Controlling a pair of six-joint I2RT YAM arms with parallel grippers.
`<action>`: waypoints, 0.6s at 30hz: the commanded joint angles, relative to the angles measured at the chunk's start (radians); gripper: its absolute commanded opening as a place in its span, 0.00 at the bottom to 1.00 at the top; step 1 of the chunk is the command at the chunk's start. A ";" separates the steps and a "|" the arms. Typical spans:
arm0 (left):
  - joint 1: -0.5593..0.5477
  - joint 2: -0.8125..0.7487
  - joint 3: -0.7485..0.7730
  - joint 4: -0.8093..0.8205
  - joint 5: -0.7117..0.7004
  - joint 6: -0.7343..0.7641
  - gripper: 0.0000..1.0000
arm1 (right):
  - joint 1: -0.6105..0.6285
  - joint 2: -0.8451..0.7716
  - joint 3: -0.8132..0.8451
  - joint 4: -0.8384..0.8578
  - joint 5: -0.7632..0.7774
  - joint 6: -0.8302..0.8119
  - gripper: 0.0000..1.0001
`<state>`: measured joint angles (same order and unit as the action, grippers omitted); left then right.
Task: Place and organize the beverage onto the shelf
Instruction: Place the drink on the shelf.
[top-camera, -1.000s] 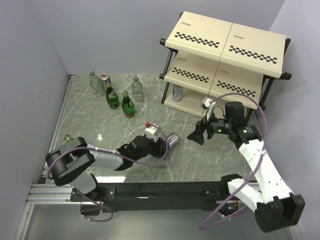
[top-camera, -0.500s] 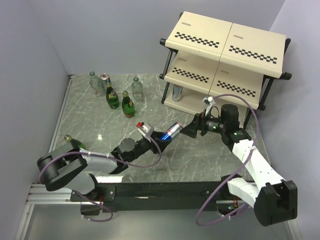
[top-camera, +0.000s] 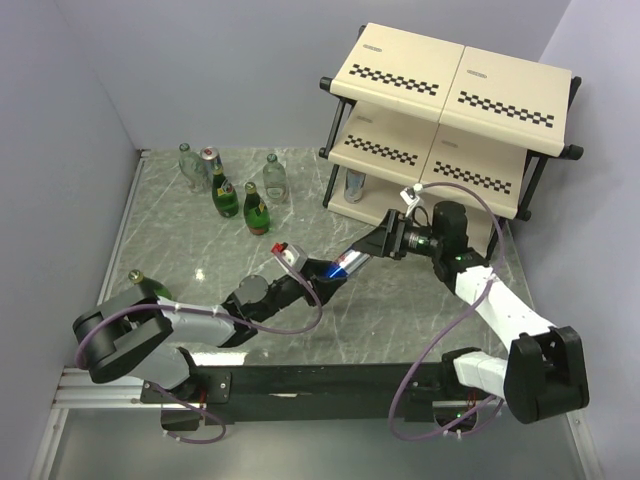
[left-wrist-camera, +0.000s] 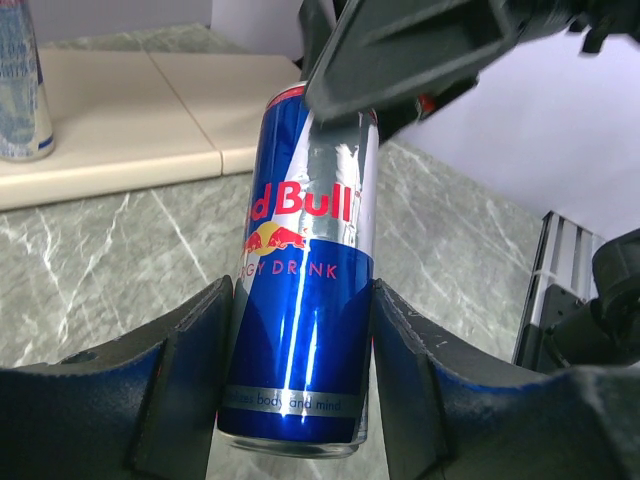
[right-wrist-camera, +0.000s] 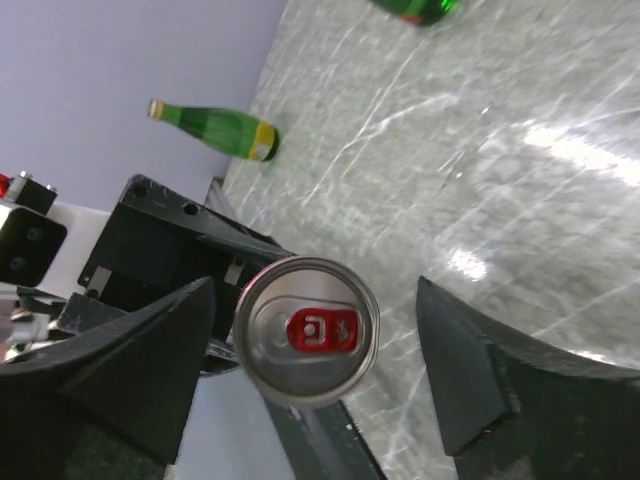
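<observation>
A slim silver-and-blue can (top-camera: 345, 263) is held tilted above the table, my left gripper (top-camera: 322, 277) shut on its lower end. In the left wrist view the can (left-wrist-camera: 305, 270) sits squeezed between my left gripper's (left-wrist-camera: 300, 335) two pads. My right gripper (top-camera: 371, 246) is open and straddles the can's top end. In the right wrist view the lid with its red tab (right-wrist-camera: 307, 328) lies between the spread fingers (right-wrist-camera: 150, 380) of the right gripper (right-wrist-camera: 315, 350), with a gap on both sides. The shelf (top-camera: 450, 110) stands at the back right.
Two green bottles (top-camera: 225, 197), two clear bottles (top-camera: 275, 177) and a can (top-camera: 209, 157) stand at the back left. Another green bottle (top-camera: 150, 286) stands near the left edge. One can (top-camera: 354, 184) stands on the shelf's lowest board.
My left gripper lifted the can off the table and tilted it toward the right arm. My right gripper swung left and now straddles the can's top.
</observation>
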<state>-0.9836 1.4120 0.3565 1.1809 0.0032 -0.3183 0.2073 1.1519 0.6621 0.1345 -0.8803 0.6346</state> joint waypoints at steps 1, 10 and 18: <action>-0.006 -0.007 0.070 0.158 0.024 0.005 0.00 | 0.027 0.023 0.036 0.062 -0.042 0.053 0.83; -0.006 0.033 0.116 0.088 0.023 0.002 0.04 | 0.029 0.003 0.114 -0.083 -0.037 -0.094 0.14; -0.006 -0.025 0.096 -0.101 -0.028 -0.010 0.91 | 0.037 -0.024 0.352 -0.426 0.251 -0.600 0.01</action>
<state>-0.9844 1.4403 0.4618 1.1027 -0.0021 -0.3290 0.2447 1.1614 0.9218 -0.1886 -0.7647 0.2771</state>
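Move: The Red Bull can is gripped near its base in my left hand, its middle some 2 cm ahead and 3 cm right of that hand and about 1 cm higher. From my open right hand, already around the can's top end, the middle is roughly 3 cm left, 2 cm back and 1 cm lower. The lower shelf's front edge lies about 12 cm straight ahead of my right hand and 17 cm below; the silver can stands 18 cm ahead, 2 cm left and 11 cm lower. I nudge my right hand about 1 cm left and close its fingers on the top end of the can while my left hand keeps its grip, easing 2 cm right and a little forward and up. Then I open the left fingers wide to let go, and draw the can away with my right, about 4 cm up and 2.5 cm forward, starting to roll the wrist some 20 degrees. ##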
